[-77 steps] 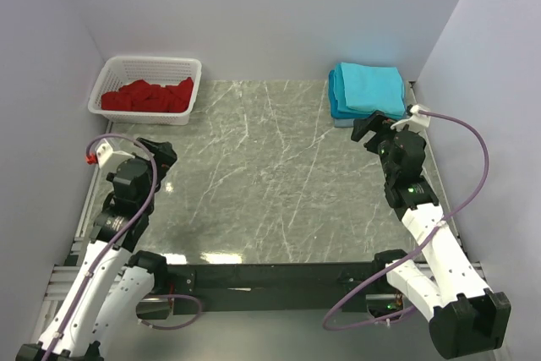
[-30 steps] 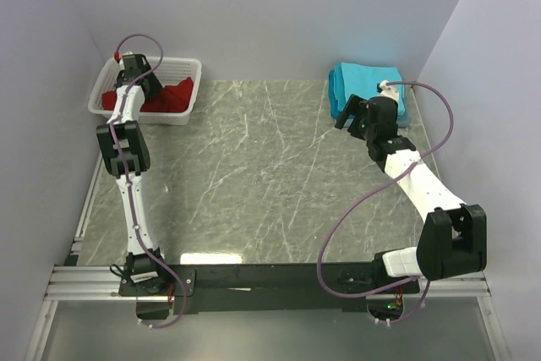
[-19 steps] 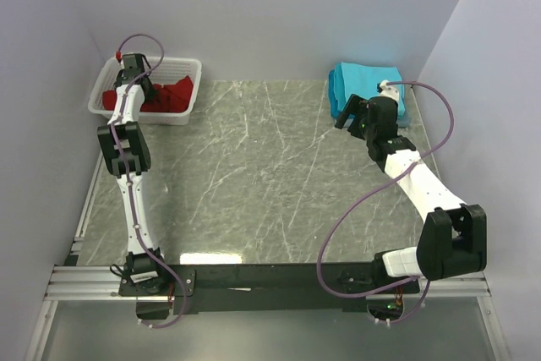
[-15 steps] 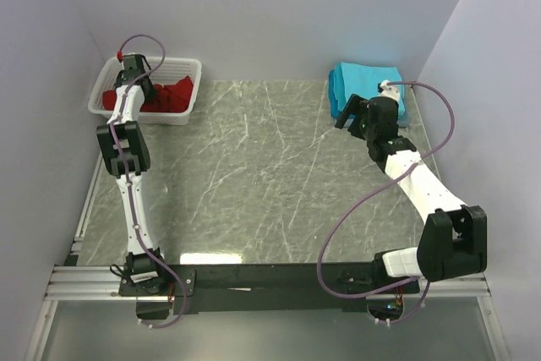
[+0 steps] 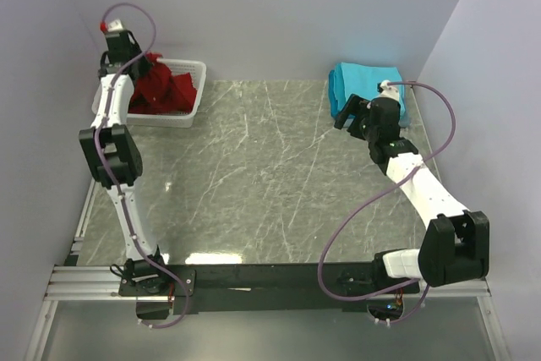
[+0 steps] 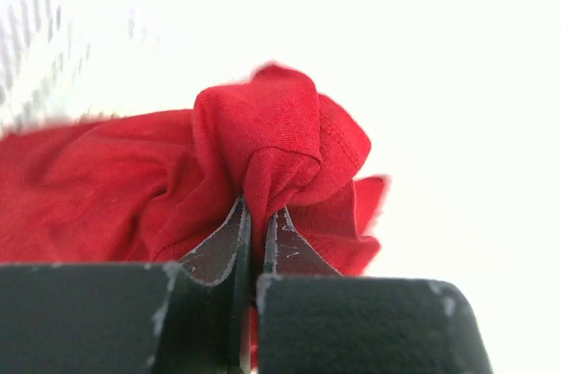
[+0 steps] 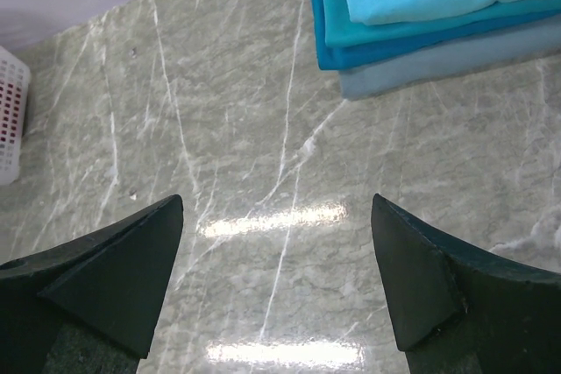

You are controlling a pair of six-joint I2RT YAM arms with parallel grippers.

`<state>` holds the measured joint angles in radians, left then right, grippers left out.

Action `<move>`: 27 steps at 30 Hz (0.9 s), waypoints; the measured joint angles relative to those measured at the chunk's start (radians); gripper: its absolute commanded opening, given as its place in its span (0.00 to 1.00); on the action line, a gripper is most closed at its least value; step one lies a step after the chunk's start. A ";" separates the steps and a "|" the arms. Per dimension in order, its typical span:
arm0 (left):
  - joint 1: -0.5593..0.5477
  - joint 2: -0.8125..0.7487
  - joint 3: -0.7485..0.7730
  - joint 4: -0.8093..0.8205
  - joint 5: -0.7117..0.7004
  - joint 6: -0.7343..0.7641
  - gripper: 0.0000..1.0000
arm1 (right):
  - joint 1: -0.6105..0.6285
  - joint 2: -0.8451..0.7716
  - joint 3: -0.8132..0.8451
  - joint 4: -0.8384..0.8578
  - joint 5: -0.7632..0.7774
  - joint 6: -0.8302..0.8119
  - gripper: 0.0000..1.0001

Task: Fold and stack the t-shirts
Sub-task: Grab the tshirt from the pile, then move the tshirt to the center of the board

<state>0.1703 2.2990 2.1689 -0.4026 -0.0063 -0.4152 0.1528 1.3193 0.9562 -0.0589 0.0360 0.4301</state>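
Observation:
The deep red t-shirt (image 5: 162,84) is being pulled up out of the white mesh basket (image 5: 191,107) at the back left. My left gripper (image 5: 140,61) is shut on a bunched fold of that red t-shirt (image 6: 263,142), which fills part of the left wrist view. At the back right lies a folded stack of turquoise t-shirts (image 5: 367,84), also at the top of the right wrist view as turquoise t-shirts (image 7: 421,6). My right gripper (image 5: 351,116) hovers just in front of that stack, open, with only bare table between its fingers (image 7: 114,273).
The grey marble table (image 5: 270,175) spreads between basket and stack. Pale grey walls close in the back and both sides. A corner of the basket (image 7: 10,120) shows at the left edge of the right wrist view.
My left gripper has closed on the red t-shirt and risen, lifting the cloth above the basket rim; the basket has shifted slightly. The right arm has shifted a little and lowered.

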 measured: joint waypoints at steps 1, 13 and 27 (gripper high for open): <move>-0.002 -0.037 0.000 0.014 0.008 -0.008 0.00 | 0.000 -0.006 -0.001 0.001 -0.002 0.000 0.93; -0.106 -0.407 -0.026 0.085 0.076 -0.016 0.00 | 0.000 -0.116 -0.029 0.014 -0.026 0.005 0.93; -0.436 -0.762 -0.039 0.143 0.222 0.024 0.00 | 0.000 -0.277 -0.049 0.017 -0.060 0.019 0.93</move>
<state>-0.2661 1.5372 2.1304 -0.2600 0.2153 -0.3912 0.1528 1.0420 0.9073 -0.0418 -0.0242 0.4492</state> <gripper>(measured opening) 0.050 0.935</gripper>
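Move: The left hand already grips the red t-shirt, whose bulk hangs some 10 cm below it, about 5 cm to its right and 3 cm back, still partly in the white basket. The basket's middle is roughly 3 cm back, 3 cm right and 14 cm down; the open table middle lies about 33 cm back, 38 cm right and 18 cm down. From the right hand, the shirt is some 57 cm left, 19 cm ahead and 10 cm lower. Keeping its shut pinch on the red t-shirt, the left hand hauls it up out of the basket by some 43 cm, then increasingly swings back and right, about 25 cm each. Its fingers tip from pointing down to slightly upward, some 50 degrees, and swing clockwise. The empty, open right hand rises about 9 cm and eases back 4 cm, tilting up a little. ##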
